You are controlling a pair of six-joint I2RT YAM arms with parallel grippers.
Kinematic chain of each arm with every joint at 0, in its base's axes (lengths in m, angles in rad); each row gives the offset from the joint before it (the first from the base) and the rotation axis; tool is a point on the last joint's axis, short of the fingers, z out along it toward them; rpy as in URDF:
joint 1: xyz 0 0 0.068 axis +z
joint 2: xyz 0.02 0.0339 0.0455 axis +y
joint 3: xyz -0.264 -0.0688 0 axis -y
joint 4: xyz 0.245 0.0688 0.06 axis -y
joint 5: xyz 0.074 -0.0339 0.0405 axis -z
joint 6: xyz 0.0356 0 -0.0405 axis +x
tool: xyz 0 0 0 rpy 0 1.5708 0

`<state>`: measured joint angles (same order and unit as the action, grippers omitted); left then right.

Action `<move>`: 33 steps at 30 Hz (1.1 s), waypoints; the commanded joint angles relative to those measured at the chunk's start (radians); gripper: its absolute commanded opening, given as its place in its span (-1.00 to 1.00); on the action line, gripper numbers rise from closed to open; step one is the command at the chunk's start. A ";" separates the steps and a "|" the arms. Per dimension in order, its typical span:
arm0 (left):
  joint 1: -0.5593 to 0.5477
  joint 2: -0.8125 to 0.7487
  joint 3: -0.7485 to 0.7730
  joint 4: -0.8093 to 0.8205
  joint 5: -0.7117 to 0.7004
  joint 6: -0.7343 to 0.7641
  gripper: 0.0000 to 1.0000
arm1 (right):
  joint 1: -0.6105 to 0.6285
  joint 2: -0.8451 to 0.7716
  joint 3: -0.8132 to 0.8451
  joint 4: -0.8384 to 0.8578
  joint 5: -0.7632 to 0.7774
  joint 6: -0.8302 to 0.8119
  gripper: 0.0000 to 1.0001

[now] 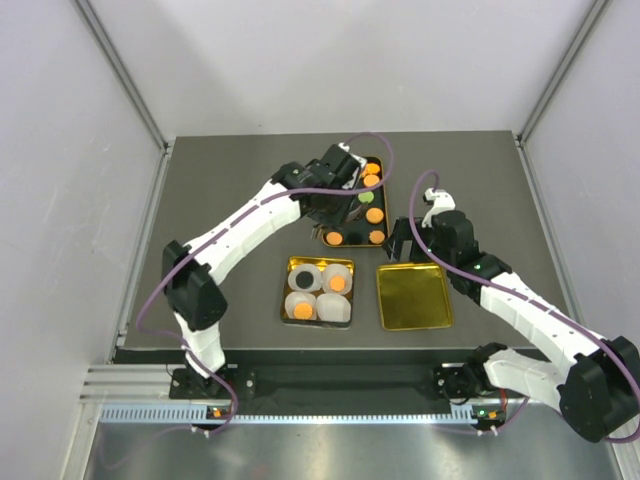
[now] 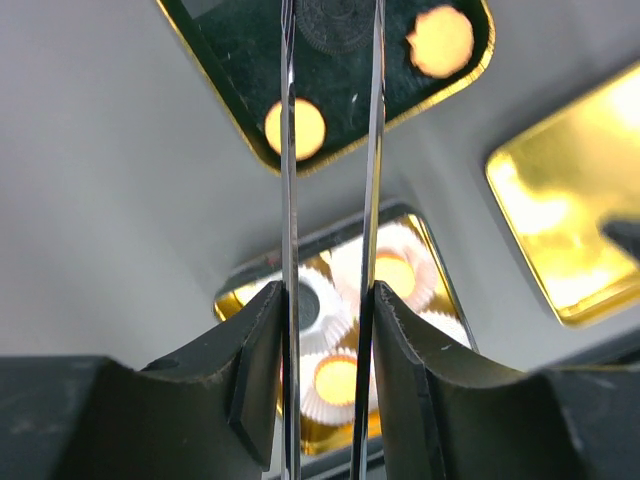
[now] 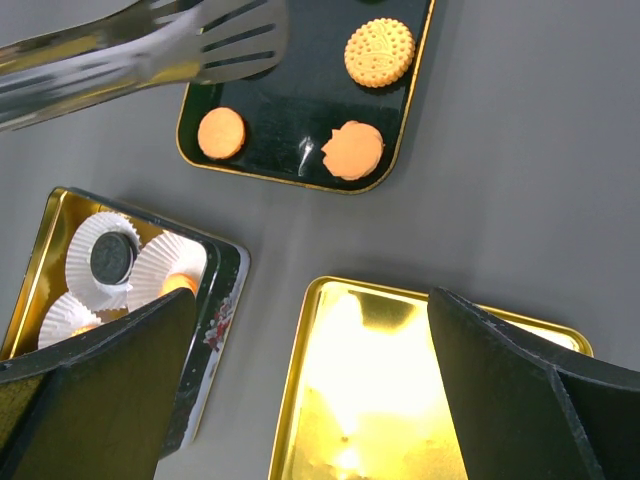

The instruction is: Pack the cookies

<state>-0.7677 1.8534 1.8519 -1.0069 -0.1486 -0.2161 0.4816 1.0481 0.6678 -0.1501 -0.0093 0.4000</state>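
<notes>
Several orange cookies (image 1: 374, 215) and a green one (image 1: 366, 197) lie on a black gold-rimmed tray (image 1: 352, 228). My left gripper (image 1: 333, 172) hangs over the tray's near end, shut on metal tongs (image 2: 289, 200) whose two blades run between its fingers. A dark scalloped cookie (image 2: 335, 22) shows between the blade tips; whether they pinch it I cannot tell. The open tin (image 1: 284, 288) holds white cup liners with a black cookie (image 3: 112, 257) and orange cookies (image 1: 338, 283). My right gripper (image 3: 312, 300) is open and empty above the gold lid (image 3: 400, 400).
The gold lid (image 1: 413, 296) lies right of the tin, near the table's front edge. The tongs' slotted tip (image 3: 230, 40) reaches over the tray's left part. Grey walls enclose the table on three sides.
</notes>
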 commanded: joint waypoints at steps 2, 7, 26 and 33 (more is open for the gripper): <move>-0.008 -0.198 -0.089 -0.025 0.058 -0.023 -0.32 | -0.005 -0.022 0.038 0.021 0.005 -0.016 0.99; -0.030 -0.359 -0.230 -0.107 0.072 -0.052 -0.32 | -0.003 -0.017 0.039 0.018 0.031 -0.016 1.00; -0.254 -0.569 -0.494 -0.217 0.073 -0.224 -0.32 | -0.003 0.000 0.044 0.012 0.052 -0.023 0.99; -0.278 -0.582 -0.523 -0.217 0.090 -0.247 -0.32 | -0.003 -0.002 0.044 0.012 0.049 -0.024 0.99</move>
<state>-1.0355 1.3033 1.3380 -1.2228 -0.0669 -0.4355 0.4812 1.0485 0.6682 -0.1558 0.0322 0.3923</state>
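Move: The left gripper holds the tongs with a black cookie in their tips. The empty cup, near right in the gold box, lies about 16 cm back of this hand, level sideways, some 14 cm below. The far-right cup with its orange cookie is roughly 5 cm farther out than it, the near-left cup about 7 cm to its left. The gold lid's middle lies about 19 cm right of it and 3 cm farther out. From the right hand the empty cup is roughly 11 cm back and 13 cm left. Bring the left gripper back some 20 cm and about 7 cm to the left, away from the cookie tray, arching up nearly 4 cm before sinking by about as much, so the black cookie comes over the empty near-right cup. Tip the fingers some 15 degrees nearer to straight down and keep their grip on the tongs unchanged; ease off towards the end. ##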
